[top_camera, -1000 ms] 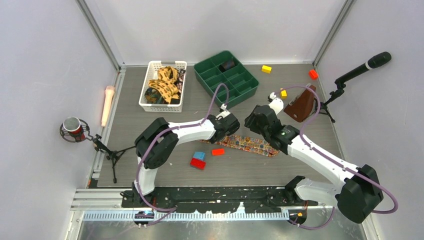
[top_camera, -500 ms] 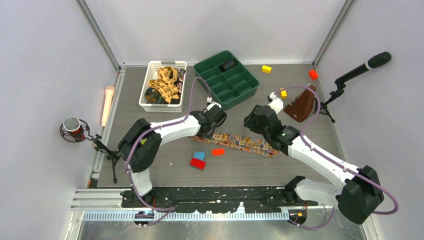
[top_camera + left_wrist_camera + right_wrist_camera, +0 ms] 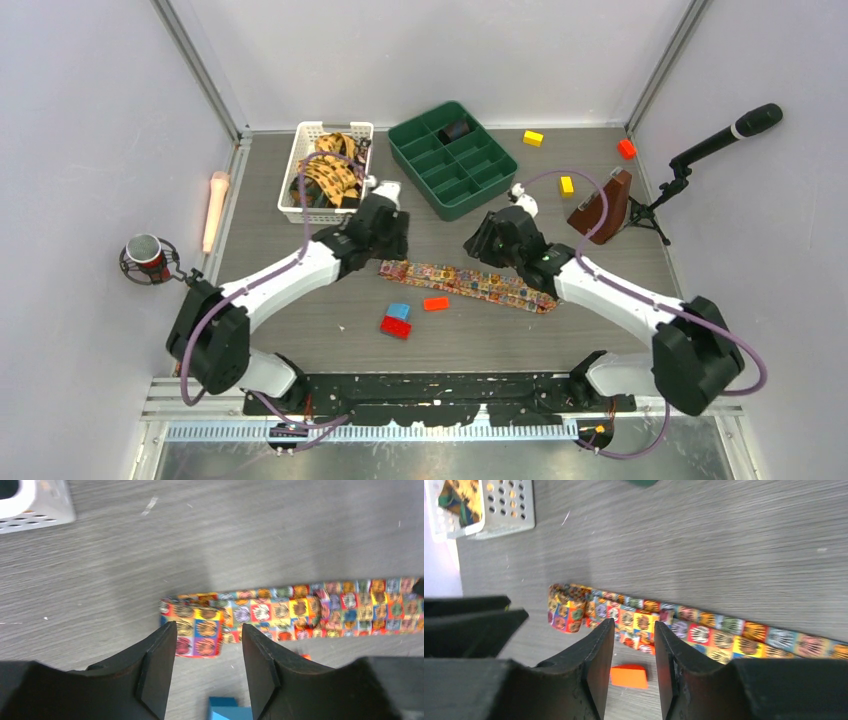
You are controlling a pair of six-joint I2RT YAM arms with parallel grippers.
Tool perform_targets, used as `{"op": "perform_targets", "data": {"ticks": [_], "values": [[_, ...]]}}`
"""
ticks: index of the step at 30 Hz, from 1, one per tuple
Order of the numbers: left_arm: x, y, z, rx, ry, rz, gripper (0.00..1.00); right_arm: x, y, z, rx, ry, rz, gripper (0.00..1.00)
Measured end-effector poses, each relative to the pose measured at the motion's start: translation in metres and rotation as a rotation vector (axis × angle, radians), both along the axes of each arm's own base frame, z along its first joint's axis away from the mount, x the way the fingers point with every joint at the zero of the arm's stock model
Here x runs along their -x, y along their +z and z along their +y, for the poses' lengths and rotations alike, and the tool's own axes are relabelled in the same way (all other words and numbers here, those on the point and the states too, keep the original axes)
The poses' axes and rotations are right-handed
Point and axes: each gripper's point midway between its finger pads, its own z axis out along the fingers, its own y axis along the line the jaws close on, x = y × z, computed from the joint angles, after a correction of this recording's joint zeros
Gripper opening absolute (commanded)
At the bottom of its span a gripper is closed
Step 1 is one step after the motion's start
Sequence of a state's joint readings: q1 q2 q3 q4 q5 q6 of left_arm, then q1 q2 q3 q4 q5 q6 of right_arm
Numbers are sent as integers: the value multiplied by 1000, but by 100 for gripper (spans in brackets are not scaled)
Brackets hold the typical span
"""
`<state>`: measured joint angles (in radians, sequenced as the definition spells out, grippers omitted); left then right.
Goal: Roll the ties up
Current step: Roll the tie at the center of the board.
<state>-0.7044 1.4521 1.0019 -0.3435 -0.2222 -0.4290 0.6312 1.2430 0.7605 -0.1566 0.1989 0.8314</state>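
Note:
One tie (image 3: pixel 465 285), covered in small bright squares, lies stretched flat across the middle of the table. Its left end (image 3: pixel 192 635) is folded over on itself. My left gripper (image 3: pixel 393 243) hovers at that end, open, and the fold shows just past its fingertips (image 3: pixel 159 660). My right gripper (image 3: pixel 478 245) hangs over the tie's middle (image 3: pixel 724 630), also open with nothing between its fingers (image 3: pixel 599 650). More ties (image 3: pixel 328 170), orange and dark, are heaped in the white basket (image 3: pixel 322 213) at the back left.
Beside the tie's near edge lie an orange block (image 3: pixel 435 303), a blue block (image 3: pixel 399 311) and a red block (image 3: pixel 395 327). A green divided tray (image 3: pixel 452 155) sits at the back. A brown wedge (image 3: pixel 600 205), further small blocks and a microphone stand (image 3: pixel 690 165) are at the right.
My left arm has risen above the tie's left end, and its jaws have widened. More of the tie now shows on the left. My right gripper shifted slightly left.

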Motion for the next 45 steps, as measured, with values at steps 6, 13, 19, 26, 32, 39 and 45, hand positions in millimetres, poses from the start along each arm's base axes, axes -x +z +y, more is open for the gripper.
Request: {"op": "perform_targets", "data": {"ticks": [6,13,19,26,32,39,45], "values": [[-26,-10,57,214,184,23,53,2,-17,62,-104,193,98,32],[-22,-42,85,377,279,102,54,9,-17,143,-236,406,180,25],[-25,-28,79,411,243,69,54,16,-35,172,-278,471,273,22],[-24,-26,78,408,223,62,54,21,-51,172,-261,462,339,21],[-23,-22,71,436,185,62,54,18,-54,172,-235,443,365,20],[-23,-22,66,455,158,59,54,13,-65,172,-209,418,389,18],[-22,-29,61,457,122,79,56,13,-81,168,-181,392,420,16]]}}
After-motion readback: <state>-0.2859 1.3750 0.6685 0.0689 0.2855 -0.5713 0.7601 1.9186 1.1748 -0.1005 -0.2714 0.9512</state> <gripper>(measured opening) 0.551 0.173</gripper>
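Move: Almost straight below the left hand, some 9 cm down and about 1 cm to its left, sits the tie's rolled end; from the right hand it lies about 20 cm to the left, level fore and aft, and 10 cm down. The middle of the flat tail is about 6 cm back and 3 cm right of the right hand. The blue block stands some 12 cm back and 19 cm left of that hand, the orange block 10 cm back and 9 cm left. Sweeping about 17 cm left over the tie's tail to the rolled end, the right hand then sinks to some 8 cm lower in all, tipping down and turning counter-clockwise by 20-25 degrees each while its fingers narrow almost shut beside the roll. The left hand swings out left, dipping, then eases back a little, open, its left side rolled down. ##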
